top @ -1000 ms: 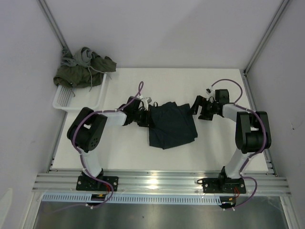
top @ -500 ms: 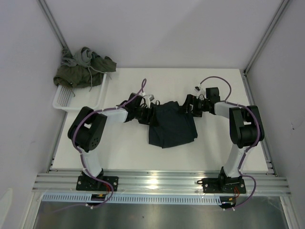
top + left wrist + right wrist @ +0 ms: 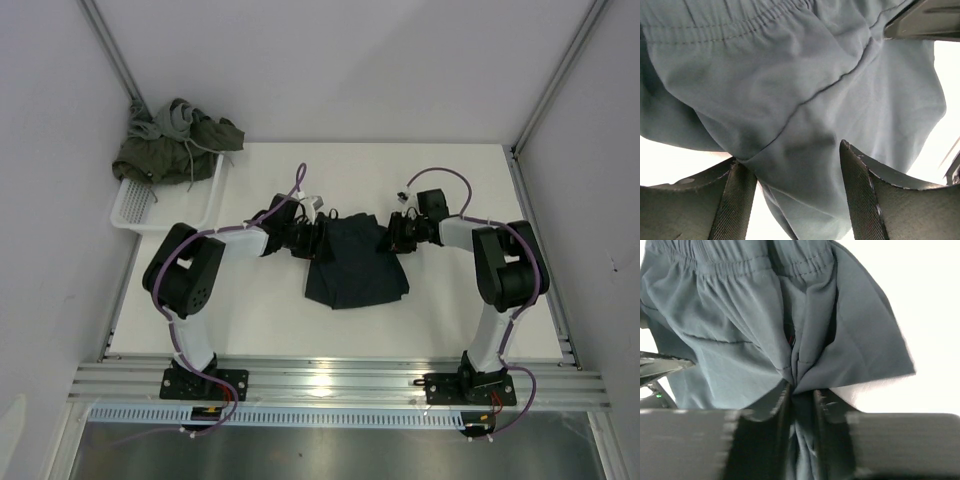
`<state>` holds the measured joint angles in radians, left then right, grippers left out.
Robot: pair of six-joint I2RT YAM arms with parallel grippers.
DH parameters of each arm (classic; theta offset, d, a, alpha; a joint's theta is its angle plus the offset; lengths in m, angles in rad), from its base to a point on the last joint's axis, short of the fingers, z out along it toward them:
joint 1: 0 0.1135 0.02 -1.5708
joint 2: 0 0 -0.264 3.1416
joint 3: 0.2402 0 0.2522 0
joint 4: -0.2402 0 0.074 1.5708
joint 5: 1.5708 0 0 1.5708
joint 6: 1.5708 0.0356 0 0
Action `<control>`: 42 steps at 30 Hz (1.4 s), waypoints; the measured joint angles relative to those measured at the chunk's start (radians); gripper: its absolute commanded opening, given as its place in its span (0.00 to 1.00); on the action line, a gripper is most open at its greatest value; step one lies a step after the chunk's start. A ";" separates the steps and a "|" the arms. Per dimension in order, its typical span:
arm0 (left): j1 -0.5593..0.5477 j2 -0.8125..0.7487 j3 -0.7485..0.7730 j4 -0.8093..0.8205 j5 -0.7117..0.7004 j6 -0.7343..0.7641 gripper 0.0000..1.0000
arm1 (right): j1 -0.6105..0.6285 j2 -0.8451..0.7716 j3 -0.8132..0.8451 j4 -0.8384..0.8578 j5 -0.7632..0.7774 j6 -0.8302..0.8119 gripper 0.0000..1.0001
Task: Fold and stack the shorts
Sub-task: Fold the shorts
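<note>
The dark navy shorts [image 3: 355, 268] lie partly folded in the middle of the table. My left gripper [image 3: 312, 238] is at their upper left edge. In the left wrist view its fingers [image 3: 735, 200] stand apart, open [image 3: 790, 156], with navy cloth [image 3: 790, 75] lying loose between them. At the upper right edge, my right gripper [image 3: 392, 234] is shut on a bunched fold of the navy shorts [image 3: 740, 330], pinched between its jaws [image 3: 802, 390]. Olive green shorts [image 3: 175, 158] and light grey shorts [image 3: 172, 118] are piled on the basket at the back left.
A white mesh basket [image 3: 135, 208] stands at the table's back left corner, half covered by the piled shorts. Grey walls and metal frame posts close in the table on three sides. The rail with both arm bases runs along the near edge.
My right gripper moved left onto the navy shorts' right edge and closed on a fold. My left gripper opened, letting go of the left edge. The shorts shifted slightly left.
</note>
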<state>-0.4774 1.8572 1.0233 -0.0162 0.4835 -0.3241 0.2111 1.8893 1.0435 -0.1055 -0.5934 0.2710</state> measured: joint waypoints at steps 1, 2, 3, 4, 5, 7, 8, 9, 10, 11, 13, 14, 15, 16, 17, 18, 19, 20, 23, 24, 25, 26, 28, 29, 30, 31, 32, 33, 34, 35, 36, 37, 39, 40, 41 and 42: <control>0.000 0.000 0.000 0.002 -0.003 -0.001 0.68 | 0.001 0.004 0.000 -0.007 0.007 0.005 0.14; 0.000 0.000 0.000 0.004 -0.007 -0.003 0.68 | -0.001 0.008 0.000 -0.012 0.003 0.012 0.10; 0.000 0.000 -0.001 0.007 -0.010 -0.005 0.68 | -0.007 0.013 0.000 -0.013 -0.003 0.016 0.06; 0.000 0.000 -0.002 0.008 -0.012 -0.007 0.68 | -0.016 0.017 0.000 -0.012 -0.014 0.023 0.02; 0.001 -0.002 -0.005 0.012 -0.013 -0.008 0.68 | -0.029 0.021 0.000 -0.013 -0.029 0.029 0.00; 0.004 -0.007 -0.014 0.022 -0.016 -0.008 0.68 | -0.051 0.027 -0.002 -0.009 -0.053 0.040 0.00; 0.007 -0.011 -0.021 0.030 -0.018 -0.009 0.68 | -0.066 0.032 -0.004 -0.005 -0.071 0.043 0.00; 0.011 -0.015 -0.027 0.036 -0.020 -0.009 0.68 | -0.076 0.036 -0.006 -0.002 -0.086 0.047 0.00; 0.018 -0.019 -0.033 0.039 -0.021 -0.010 0.68 | -0.085 0.039 -0.008 0.001 -0.100 0.049 0.00; 0.024 -0.023 -0.039 0.043 -0.022 -0.010 0.68 | -0.093 0.043 -0.010 0.005 -0.113 0.051 0.00; 0.040 -0.027 -0.047 0.050 -0.024 -0.013 0.67 | -0.111 0.056 -0.012 0.017 -0.148 0.057 0.00; 0.048 -0.029 -0.050 0.053 -0.026 -0.015 0.66 | -0.120 0.063 -0.014 0.026 -0.166 0.063 0.00; 0.056 -0.031 -0.055 0.060 -0.028 -0.016 0.65 | -0.127 0.070 -0.016 0.035 -0.186 0.069 0.00; 0.064 -0.034 -0.061 0.064 -0.028 -0.016 0.64 | -0.133 0.077 -0.016 0.041 -0.203 0.074 0.00; 0.070 -0.038 -0.070 0.073 -0.028 -0.016 0.60 | -0.138 0.083 -0.017 0.048 -0.218 0.078 0.00; 0.073 -0.042 -0.082 0.085 -0.028 -0.017 0.58 | -0.142 0.086 -0.019 0.052 -0.228 0.080 0.00; 0.077 -0.046 -0.096 0.100 -0.031 -0.018 0.56 | -0.144 0.087 -0.021 0.057 -0.235 0.084 0.00; 0.080 -0.051 -0.109 0.114 -0.031 -0.020 0.53 | -0.145 0.087 -0.023 0.060 -0.238 0.087 0.00; 0.084 -0.065 -0.154 0.165 -0.013 -0.034 0.53 | -0.146 0.088 -0.025 0.064 -0.242 0.089 0.00; 0.085 -0.069 -0.165 0.175 -0.006 -0.038 0.54 | -0.146 0.088 -0.026 0.066 -0.243 0.090 0.00; 0.085 -0.076 -0.184 0.199 0.003 -0.044 0.55 | -0.148 0.088 -0.027 0.068 -0.243 0.091 0.00; 0.086 -0.086 -0.205 0.218 0.016 -0.053 0.56 | -0.148 0.088 -0.028 0.069 -0.244 0.092 0.00; 0.086 -0.115 -0.259 0.259 0.041 -0.068 0.56 | -0.148 0.089 -0.028 0.071 -0.245 0.092 0.00; 0.086 -0.130 -0.284 0.272 0.050 -0.073 0.56 | -0.148 0.089 -0.028 0.071 -0.245 0.092 0.00; 0.086 -0.142 -0.303 0.281 0.056 -0.079 0.56 | -0.148 0.089 -0.028 0.072 -0.245 0.092 0.00; 0.086 -0.158 -0.324 0.288 0.064 -0.087 0.55 | -0.148 0.089 -0.029 0.073 -0.245 0.092 0.00; 0.086 -0.172 -0.343 0.293 0.071 -0.090 0.54 | -0.148 0.089 -0.029 0.074 -0.246 0.092 0.00; 0.086 -0.184 -0.358 0.293 0.075 -0.094 0.53 | -0.148 0.089 -0.029 0.074 -0.246 0.092 0.00; 0.086 -0.195 -0.372 0.293 0.079 -0.095 0.50 | -0.148 0.089 -0.030 0.074 -0.246 0.092 0.00; 0.086 -0.200 -0.378 0.292 0.081 -0.097 0.49 | -0.148 0.089 -0.030 0.074 -0.246 0.093 0.00; 0.086 -0.205 -0.384 0.292 0.084 -0.098 0.48 | -0.148 0.089 -0.030 0.074 -0.246 0.093 0.00; 0.085 -0.210 -0.389 0.292 0.089 -0.099 0.47 | -0.148 0.089 -0.030 0.075 -0.246 0.093 0.00; 0.082 -0.218 -0.394 0.291 0.093 -0.102 0.47 | -0.148 0.089 -0.030 0.075 -0.246 0.093 0.00; 0.079 -0.221 -0.395 0.291 0.093 -0.103 0.47 | -0.148 0.089 -0.030 0.076 -0.246 0.094 0.00; 0.075 -0.223 -0.395 0.291 0.093 -0.103 0.46 | -0.148 0.089 -0.032 0.077 -0.246 0.094 0.00; 0.069 -0.223 -0.395 0.292 0.093 -0.104 0.46 | -0.148 0.089 -0.032 0.078 -0.247 0.094 0.00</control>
<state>-0.4080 1.6341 0.6281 0.2756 0.5766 -0.4282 0.0631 1.9778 1.0119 -0.0273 -0.8402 0.3653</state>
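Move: The left hand, open at the left edge of the folded shorts, has their middle about 9 cm to its right, 3 cm back and 2 cm below it. Their near-left corner is some 11 cm back and 2 cm to its left, and the waistband drawstring about 6 cm to its right and 8 cm ahead. For the right hand, already around a bunch of the right edge, the shorts' middle is about 8 cm left and 4 cm back, 2 cm below. The right hand shuts its fingers on the bunched right edge of the shorts and, low over the table, draws it about 2.5 cm to the right while its wrist tilts some 15 degrees, then keeps its pinch there. The left hand, its height unchanged, first slides left and slightly forward off the shorts' left edge, then runs back about 6 cm beside them towards the near-left corner, fingers narrowing to about half open but not shut. ##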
